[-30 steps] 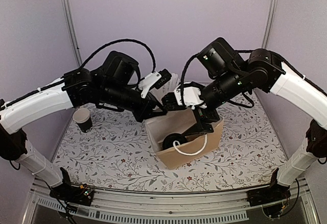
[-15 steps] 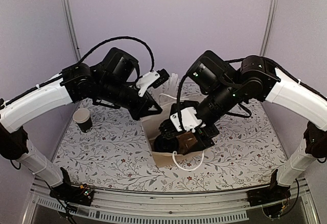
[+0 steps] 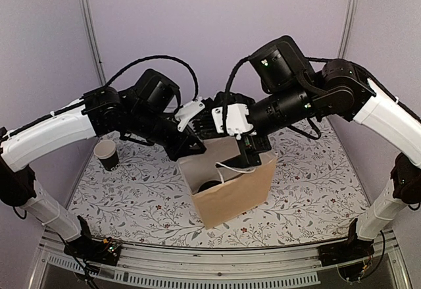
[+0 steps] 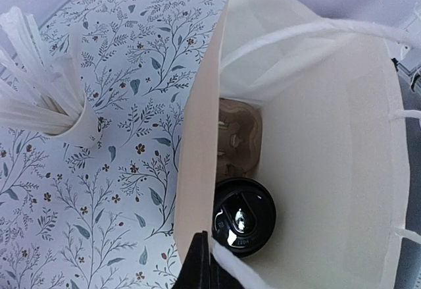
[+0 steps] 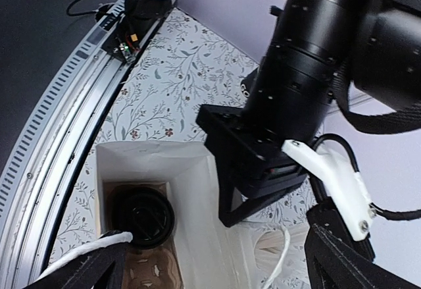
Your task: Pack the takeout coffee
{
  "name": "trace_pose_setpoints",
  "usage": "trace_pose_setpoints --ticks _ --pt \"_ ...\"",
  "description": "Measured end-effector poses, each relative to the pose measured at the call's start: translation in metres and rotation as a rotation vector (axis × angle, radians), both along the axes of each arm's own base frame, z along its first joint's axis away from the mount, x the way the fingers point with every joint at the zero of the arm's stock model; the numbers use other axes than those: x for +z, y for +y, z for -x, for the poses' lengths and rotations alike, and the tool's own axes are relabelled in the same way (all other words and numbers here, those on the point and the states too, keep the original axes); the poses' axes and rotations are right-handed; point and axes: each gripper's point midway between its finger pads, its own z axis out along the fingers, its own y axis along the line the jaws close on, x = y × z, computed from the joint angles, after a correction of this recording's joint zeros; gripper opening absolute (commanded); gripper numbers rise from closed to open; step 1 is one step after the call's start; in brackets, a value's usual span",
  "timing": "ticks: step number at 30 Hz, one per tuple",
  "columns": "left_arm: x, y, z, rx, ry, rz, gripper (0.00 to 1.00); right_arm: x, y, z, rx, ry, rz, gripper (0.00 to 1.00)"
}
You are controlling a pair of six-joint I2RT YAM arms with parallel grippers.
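The black lidded coffee cup (image 4: 243, 216) stands at the bottom of the brown paper bag (image 3: 230, 190), in the brown pulp carrier (image 4: 240, 137). It also shows in the right wrist view (image 5: 141, 216). The bag stands upright in the middle of the table. My left gripper (image 4: 200, 262) is shut on the bag's far left rim beside a white handle cord (image 4: 230, 269). My right gripper (image 5: 217, 249) is open above the bag's mouth, with the other white handle cord (image 5: 85, 253) lying across one finger.
A white cup of paper-wrapped straws (image 4: 46, 98) stands on the floral tablecloth behind the bag. An open dark paper cup (image 3: 106, 154) stands at the table's left edge. The metal frame rail (image 3: 217, 262) runs along the front.
The bag went from lying tilted and open to standing upright. The right gripper dipped into the bag, then rose to its top. The left gripper stayed on the rim.
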Motion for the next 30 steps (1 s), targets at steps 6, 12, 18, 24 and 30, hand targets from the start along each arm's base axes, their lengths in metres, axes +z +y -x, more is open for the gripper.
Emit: trace_pose_setpoints --ticks 6,12,18,24,30 --pt "0.01 0.008 -0.001 0.014 -0.037 0.008 0.0 0.02 -0.002 -0.025 -0.094 -0.079 -0.045 0.99" --pt "0.016 0.025 -0.005 0.05 -0.099 -0.035 0.0 0.029 -0.022 -0.065 -0.216 -0.115 -0.06 0.99" --pt "0.013 0.037 -0.009 0.076 -0.132 -0.09 0.0 0.014 -0.058 -0.078 -0.274 -0.137 -0.008 0.99" --pt "0.009 0.046 -0.009 0.094 -0.17 -0.151 0.0 -0.013 -0.081 -0.101 -0.332 -0.087 0.046 0.99" --pt "0.01 0.046 0.007 0.086 -0.241 -0.21 0.0 -0.024 -0.14 -0.149 -0.518 -0.035 0.052 0.99"
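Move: The left gripper already grips the left end of the paper bag's rim, the bag's middle some 9 cm to its right, 4 cm back and 13 cm below; the black-lidded cup inside is about 6 cm back, 1 cm right and 19 cm below. From the open right gripper, above the bag's mouth, the straw cup stands roughly 23 cm ahead, 4 cm left and 26 cm below; the bag's middle is about 3 cm ahead, 2 cm right and 22 cm below. Swing the right gripper away from over the bag, forward and to the right by about 20 cm in all, rising slightly before sinking a little, turning some 30 degrees clockwise with its fingers kept wide open. Meanwhile keep the left gripper shut on the rim and draw the bag about 5 cm to the left, tipping the fingers steeper and more forward. ##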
